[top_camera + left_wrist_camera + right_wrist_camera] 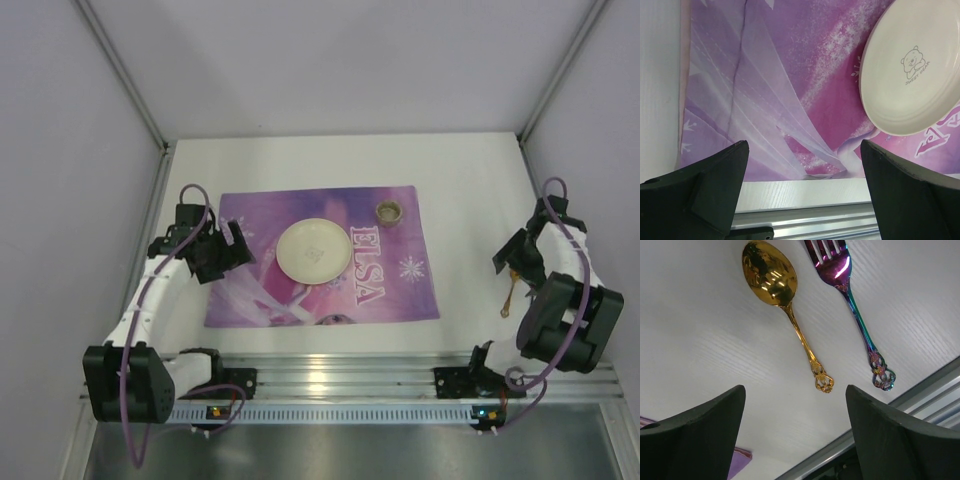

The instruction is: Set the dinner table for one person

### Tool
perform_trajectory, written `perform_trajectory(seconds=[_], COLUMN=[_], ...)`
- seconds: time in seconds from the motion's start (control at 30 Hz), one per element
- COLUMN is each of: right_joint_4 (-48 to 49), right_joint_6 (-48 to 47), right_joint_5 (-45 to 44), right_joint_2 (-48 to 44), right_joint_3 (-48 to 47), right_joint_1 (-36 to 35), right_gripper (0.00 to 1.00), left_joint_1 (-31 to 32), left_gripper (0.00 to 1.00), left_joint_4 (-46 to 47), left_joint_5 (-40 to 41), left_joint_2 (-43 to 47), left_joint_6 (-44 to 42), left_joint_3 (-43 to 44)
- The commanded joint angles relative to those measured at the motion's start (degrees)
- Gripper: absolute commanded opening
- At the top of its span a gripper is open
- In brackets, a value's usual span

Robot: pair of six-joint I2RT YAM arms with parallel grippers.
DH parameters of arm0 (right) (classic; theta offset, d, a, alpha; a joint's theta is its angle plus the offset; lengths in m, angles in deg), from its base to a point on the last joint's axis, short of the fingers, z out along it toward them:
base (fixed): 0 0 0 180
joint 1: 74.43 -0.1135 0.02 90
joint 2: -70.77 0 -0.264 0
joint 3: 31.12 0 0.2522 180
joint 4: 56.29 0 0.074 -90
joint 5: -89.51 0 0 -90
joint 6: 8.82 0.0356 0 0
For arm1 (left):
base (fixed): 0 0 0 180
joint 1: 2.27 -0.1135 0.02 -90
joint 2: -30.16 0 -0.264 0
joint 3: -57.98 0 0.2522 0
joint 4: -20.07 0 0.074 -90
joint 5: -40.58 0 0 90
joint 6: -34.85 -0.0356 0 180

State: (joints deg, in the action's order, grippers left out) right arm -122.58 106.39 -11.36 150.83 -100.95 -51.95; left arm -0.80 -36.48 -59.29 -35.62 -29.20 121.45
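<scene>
The dinner table (470,180) is a white top with a purple ELSA placemat (395,290) on it. A cream plate (313,252) with a bear print (915,70) lies at the mat's middle, and a small cup (388,212) stands near its far right corner. A gold spoon (771,274) and an iridescent fork (860,325) lie side by side on the bare table right of the mat. My right gripper (795,390) hovers open above the spoon's bowl end, holding nothing. My left gripper (804,145) is open over the mat's near left part, left of the plate.
A ribbed aluminium rail (340,375) runs along the near edge of the table. Grey walls and slanted frame posts (125,75) close in the left, right and back sides. In the top view only the spoon (509,295) shows beside the right arm.
</scene>
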Motion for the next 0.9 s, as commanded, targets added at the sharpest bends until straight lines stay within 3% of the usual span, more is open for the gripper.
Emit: perform_trajectory(seconds=[0.0,0.2,0.57,0.7,0.87], right_joint_4=[5.4,8.2,12.0,13.6,15.5], right_joint_6=[-2.1,-2.6,-4.8,-4.3,-4.5], right_joint_5=[2.2,0.2,-0.2,1.8,5.3], right_joint_2=[4.0,8.6,13.6,14.7,16.5], right_joint_3=[0.5,1.1,2.6,3.1,4.0], right_joint_1=[1.0,1.7,3.7,4.2,4.2], right_gripper=[0.81,0.67,0.55,0.41,0.13], left_joint_1=[0.2,0.3,0.4,0.4,0.4], left_gripper=[0.99,0.99,0.99,0.99,0.99], left_joint_4=[3.1,3.2,2.5,2.0,0.1], left_joint_5=[-1.3,-1.3,0.0,0.6,0.7], left_joint_2=[0.2,-0.7,-2.2,-2.7,-2.7], left_joint_6=[-1.2,-1.2,-1.2,-1.0,-0.7], left_joint_3=[-0.3,-0.4,-0.1,0.1,1.5])
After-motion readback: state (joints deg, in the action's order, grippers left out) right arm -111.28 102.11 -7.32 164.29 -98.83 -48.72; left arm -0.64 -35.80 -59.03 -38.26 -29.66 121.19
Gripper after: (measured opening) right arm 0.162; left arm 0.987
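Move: The spoon lies almost under the right hand, its middle roughly 7 cm below, 1 cm ahead and 2 cm to the right, with its bowl pointing outward. The fork lies beside it, some 5 cm farther right. The placemat's near right corner is about 15 cm left of the hand and 5 cm back; the cup stands some 27 cm left and 18 cm ahead. From the left hand the spoon is roughly 66 cm right and 3 cm back. The right hand sinks about 6 cm onto the spoon, fastest at first and easing off near the table, with the fingers still pointing nearly straight down and narrowing from well open. Once low, it all but stops sinking, and the fingers close most of the remaining way, bringing the two tips together on the handle just behind the bowl, with the fork left to their right. ##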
